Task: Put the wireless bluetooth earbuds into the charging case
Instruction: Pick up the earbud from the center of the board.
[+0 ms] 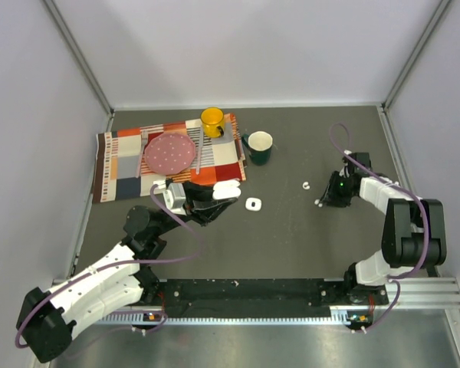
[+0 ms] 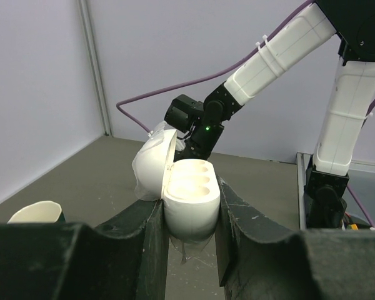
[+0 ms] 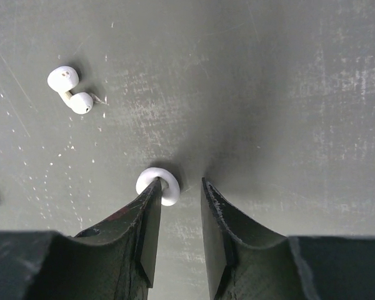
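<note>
My left gripper (image 2: 189, 197) is shut on the charging case (image 2: 190, 203), a white oval shell held above the table with its lid hinged open to the left and its sockets showing empty. In the top view the case (image 1: 228, 186) sits at the left gripper (image 1: 217, 196), beside the cloth. My right gripper (image 3: 181, 181) is down at the table with its jaws a little apart. One white earbud (image 3: 161, 186) lies against the tip of its left finger, not between the fingers. Another earbud (image 3: 70, 90) lies on the table to the upper left, also visible from above as the earbud (image 1: 307, 185) left of the right gripper (image 1: 323, 201).
A plaid cloth (image 1: 123, 165) at the back left carries a pink plate (image 1: 169, 152) and a yellow mug (image 1: 212, 121). A dark green mug (image 1: 259, 146) with a white rim stands right of it. A small white object (image 1: 253, 204) lies on the table near the left gripper.
</note>
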`<action>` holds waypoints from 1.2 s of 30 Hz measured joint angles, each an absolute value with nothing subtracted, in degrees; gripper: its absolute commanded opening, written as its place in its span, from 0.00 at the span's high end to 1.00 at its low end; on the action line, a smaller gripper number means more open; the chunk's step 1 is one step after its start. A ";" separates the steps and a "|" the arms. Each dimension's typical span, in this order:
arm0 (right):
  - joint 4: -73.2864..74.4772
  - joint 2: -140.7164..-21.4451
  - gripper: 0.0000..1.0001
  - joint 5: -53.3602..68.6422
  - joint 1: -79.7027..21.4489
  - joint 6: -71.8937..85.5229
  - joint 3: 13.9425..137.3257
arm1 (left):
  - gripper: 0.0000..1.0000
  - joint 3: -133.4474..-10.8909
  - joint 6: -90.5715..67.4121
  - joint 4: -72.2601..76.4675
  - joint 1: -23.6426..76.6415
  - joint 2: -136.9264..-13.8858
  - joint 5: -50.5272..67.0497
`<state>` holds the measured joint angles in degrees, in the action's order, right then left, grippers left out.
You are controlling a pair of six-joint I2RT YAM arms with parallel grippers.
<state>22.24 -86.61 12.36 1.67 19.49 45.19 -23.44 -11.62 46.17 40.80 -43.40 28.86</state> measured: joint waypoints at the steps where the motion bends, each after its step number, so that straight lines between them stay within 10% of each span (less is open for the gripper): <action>1: 22.13 -86.96 0.69 12.40 1.67 19.49 45.19 | 1.00 -23.46 -11.66 46.17 40.80 -43.40 28.86; 36: 13.52 -77.60 0.90 13.17 1.67 41.21 32.51 | 1.00 -23.44 -12.14 46.24 40.80 -44.14 28.86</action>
<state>13.52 -77.60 13.17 1.67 41.21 32.51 -23.44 -12.14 46.24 40.80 -44.14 28.86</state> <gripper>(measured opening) 0.108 0.343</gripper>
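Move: Just off the right fingertips lies the earbud, about 1 cm to this hand's left, level with it in reach and some 1 cm lower. The second earbud is about 6 cm ahead and 5 cm to the left, and the small white case on the board is roughly 22 cm to the left, about level. From the left hand, the earbud being picked lies some 14 cm ahead, 30 cm to the right and 31 cm below. Skimming just above the board, the right hand first eases about 1 cm forward and 1 cm left over the earbud. It then draws back some 3 cm, turning nearly 20 degrees clockwise with a slight sideways tilt, while the half-open fingers close on the earbud and drag it along at board height. ##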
